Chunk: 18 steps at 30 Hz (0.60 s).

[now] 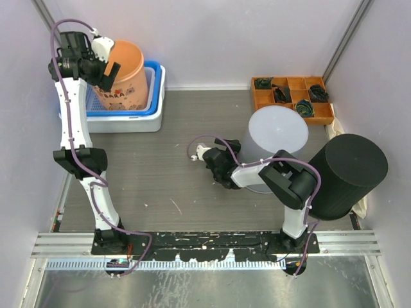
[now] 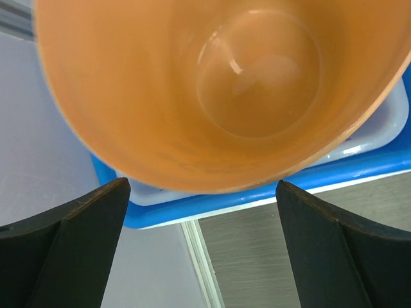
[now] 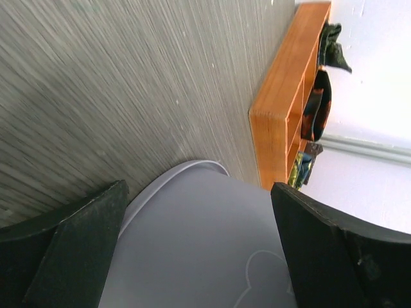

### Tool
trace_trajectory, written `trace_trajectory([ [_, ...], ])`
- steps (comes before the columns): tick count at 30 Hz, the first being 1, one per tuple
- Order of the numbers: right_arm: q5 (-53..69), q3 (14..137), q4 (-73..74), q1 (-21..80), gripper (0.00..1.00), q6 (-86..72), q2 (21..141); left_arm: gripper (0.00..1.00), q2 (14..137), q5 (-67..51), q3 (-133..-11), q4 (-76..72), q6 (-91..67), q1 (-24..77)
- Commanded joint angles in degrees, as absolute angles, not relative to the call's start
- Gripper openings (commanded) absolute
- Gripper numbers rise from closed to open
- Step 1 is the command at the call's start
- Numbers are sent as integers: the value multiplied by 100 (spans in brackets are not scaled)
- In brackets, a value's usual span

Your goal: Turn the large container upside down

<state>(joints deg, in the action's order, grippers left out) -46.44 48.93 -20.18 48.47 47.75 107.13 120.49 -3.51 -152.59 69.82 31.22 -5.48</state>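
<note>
A large pale grey container [image 1: 276,128] stands rim-down on the table; in the right wrist view the container [image 3: 205,256] shows its rim on the tabletop. My right gripper [image 1: 236,160] is at its left side, and this gripper [image 3: 199,250] is open, the grey wall just beyond the fingertips. An orange bucket [image 1: 125,70] stands mouth-up in a blue basket [image 1: 154,90] at the back left. My left gripper [image 1: 106,72] hovers over its near-left rim. Seen from the wrist, that gripper [image 2: 202,244] is open and empty, looking into the bucket [image 2: 192,83].
The blue basket sits in a white tray [image 1: 125,122]. A tall black cylinder [image 1: 347,173] stands at the right, close to the right arm's elbow. An orange wooden organizer [image 1: 292,96] holding small items lies at the back right. Walls close in on both sides.
</note>
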Motion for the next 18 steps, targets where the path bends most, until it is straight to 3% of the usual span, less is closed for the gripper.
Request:
trace_trajectory([
  [1,-4602,4436,-2381,4632,100,4833,10205,99,11999,-909,-15264,7091,3592,-556],
  [10,-4300,4074,-2252,3719,100,4948,9893,99,11764,-1964,-14867,6933,4706,-556],
  [18,-4209,3824,-1872,3253,100,4843,9415,99,11618,-2172,-14881,6590,5509,-461],
])
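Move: The upside-down grey container stands against the right gripper, its middle about 11 cm to the right, 4 cm back and some 8 cm higher. The black container is roughly 36 cm right and 17 cm back; the orange organizer lies some 22 cm right, 16 cm ahead. From the left gripper, the orange container's middle is about 10 cm ahead, 4 cm right and 14 cm below, inside the blue basket, whose middle is 9 cm ahead, straight in line, 25 cm below. Keep the open right gripper low, its side still against the grey container's left wall, and push the container right over the table about 11 cm, turning the hand some 10 degrees clockwise late on. Meanwhile dip the open left gripper some 2 cm at the orange container's near rim, then ease it right and slightly back up while swinging it about 20 degrees clockwise. ##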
